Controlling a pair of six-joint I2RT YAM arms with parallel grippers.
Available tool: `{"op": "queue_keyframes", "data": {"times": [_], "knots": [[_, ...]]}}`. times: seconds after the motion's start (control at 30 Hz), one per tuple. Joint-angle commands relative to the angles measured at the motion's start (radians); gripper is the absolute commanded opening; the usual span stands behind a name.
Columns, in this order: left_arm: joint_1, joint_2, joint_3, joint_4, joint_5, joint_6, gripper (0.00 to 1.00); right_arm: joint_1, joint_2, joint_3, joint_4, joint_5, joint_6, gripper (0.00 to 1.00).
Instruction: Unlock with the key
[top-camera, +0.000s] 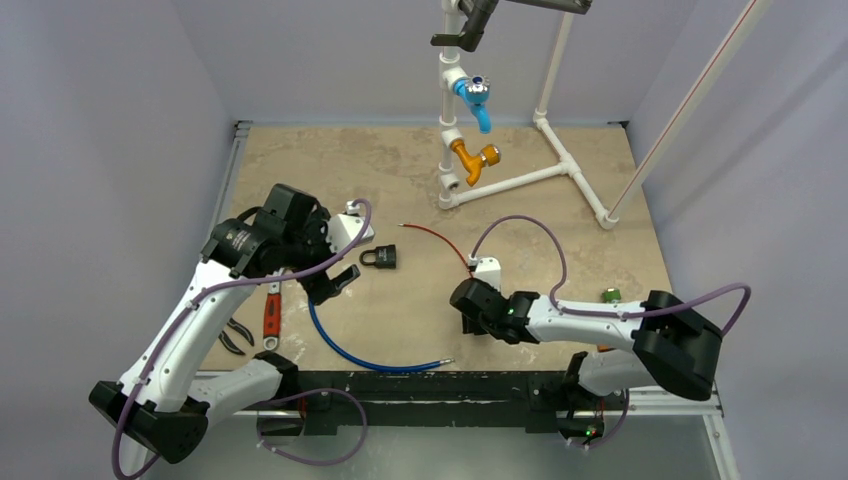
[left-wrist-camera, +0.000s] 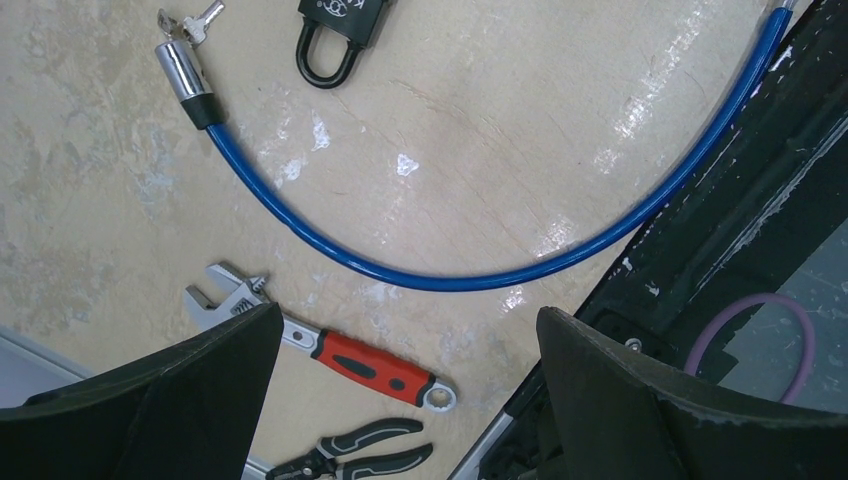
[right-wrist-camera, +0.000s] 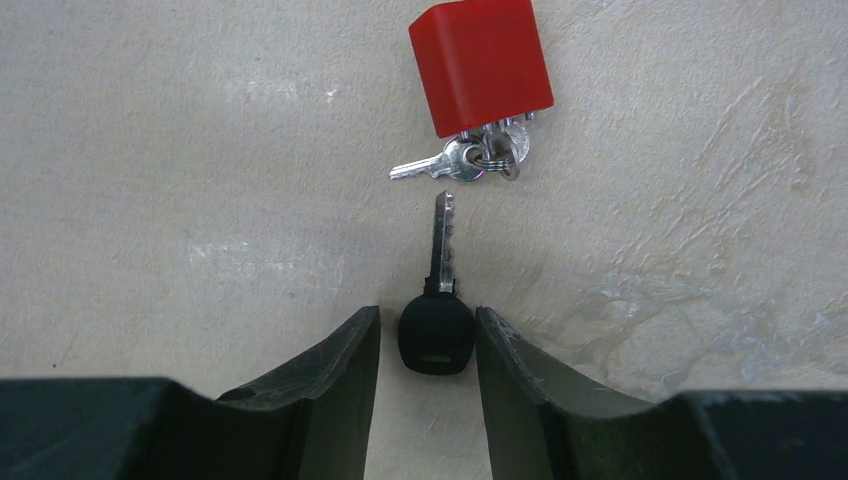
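Note:
A key with a black head (right-wrist-camera: 433, 338) lies flat on the table, its blade pointing at a red padlock (right-wrist-camera: 480, 65) that has a small ring of silver keys (right-wrist-camera: 465, 160) by it. My right gripper (right-wrist-camera: 427, 315) straddles the black head: the right finger is against it and a narrow gap remains on the left, so the jaws stand open. A black padlock (top-camera: 380, 258) lies mid-table, also showing as the black padlock (left-wrist-camera: 335, 30) in the left wrist view. My left gripper (left-wrist-camera: 408, 312) hangs wide open and empty above the table, near the blue cable (left-wrist-camera: 450, 280).
The blue cable lock (top-camera: 350, 350) curves along the near edge, its chrome end (left-wrist-camera: 180, 70) carrying a key. A red-handled wrench (left-wrist-camera: 370, 365) and black pliers (left-wrist-camera: 350, 460) lie at the left. A white pipe frame with taps (top-camera: 470, 160) stands at the back. A thin red cable (top-camera: 435, 240) lies mid-table.

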Motion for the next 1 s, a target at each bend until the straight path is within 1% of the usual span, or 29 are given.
{"op": "queue_keyframes", "data": {"times": [0.0, 0.03, 0.1, 0.23, 0.3, 0.33, 0.47, 0.53, 0.6, 0.67, 0.73, 0.77, 0.87, 0.97], "knots": [[0.004, -0.021, 0.025, -0.001, 0.013, -0.011, 1.00, 0.021, 0.063, 0.026, -0.092, -0.011, 0.043, 0.37], [0.005, -0.021, 0.024, -0.001, 0.013, -0.010, 1.00, 0.026, 0.072, 0.033, -0.107, -0.002, 0.046, 0.35], [0.005, -0.023, 0.024, -0.002, 0.012, -0.007, 1.00, 0.034, 0.086, 0.046, -0.127, 0.014, 0.054, 0.28], [0.004, -0.024, 0.025, -0.004, 0.007, -0.001, 1.00, 0.038, 0.089, 0.063, -0.146, 0.032, 0.060, 0.08], [0.004, -0.030, 0.027, -0.002, 0.007, 0.006, 1.00, 0.043, 0.071, 0.071, -0.150, 0.037, 0.052, 0.02], [0.004, -0.035, 0.026, 0.003, 0.008, 0.011, 1.00, 0.045, 0.056, 0.074, -0.147, 0.038, 0.041, 0.00], [0.005, -0.094, -0.011, 0.063, 0.063, 0.056, 1.00, 0.048, -0.052, 0.099, -0.116, 0.010, -0.049, 0.00], [0.005, -0.156, -0.045, 0.084, 0.129, 0.125, 1.00, 0.049, -0.110, 0.126, -0.107, -0.020, -0.107, 0.00], [0.005, -0.207, -0.059, 0.050, 0.196, 0.255, 1.00, 0.048, -0.150, 0.160, -0.107, -0.055, -0.155, 0.00], [0.004, -0.263, -0.079, 0.031, 0.235, 0.350, 1.00, 0.048, -0.173, 0.200, -0.117, -0.082, -0.184, 0.00], [0.004, -0.321, -0.086, -0.025, 0.298, 0.519, 1.00, 0.049, -0.187, 0.217, -0.117, -0.096, -0.205, 0.00], [0.004, -0.354, -0.098, 0.006, 0.321, 0.549, 1.00, 0.049, -0.198, 0.219, -0.101, -0.109, -0.211, 0.00], [0.003, -0.419, -0.148, 0.133, 0.434, 0.579, 1.00, 0.048, -0.216, 0.231, -0.010, -0.175, -0.222, 0.00], [0.000, -0.441, -0.221, 0.237, 0.520, 0.562, 1.00, 0.055, -0.218, 0.287, 0.030, -0.234, -0.254, 0.00]]}}
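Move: The black-headed key lies on the table right at the right fingertips, its head between them, about 1 cm ahead of and 1 cm below the hand point. The red lock is roughly 9 cm ahead and 1 cm left; the blue cable's metal end is some 8 cm back and 6 cm left, both at about that height. From the left gripper the black-headed key is about 29 cm right, 1 cm back and 20 cm below. Shut the right fingers from their part-open gap about the black key's head, keeping the hand nearly in place at the table, then raise the closed gripper fast, about 12 cm up and 6 cm left, turning a little counter-clockwise. As it climbs, draw the left gripper back and up, wide open, swinging its fingers forward and turning it clockwise by some 30 degrees. ##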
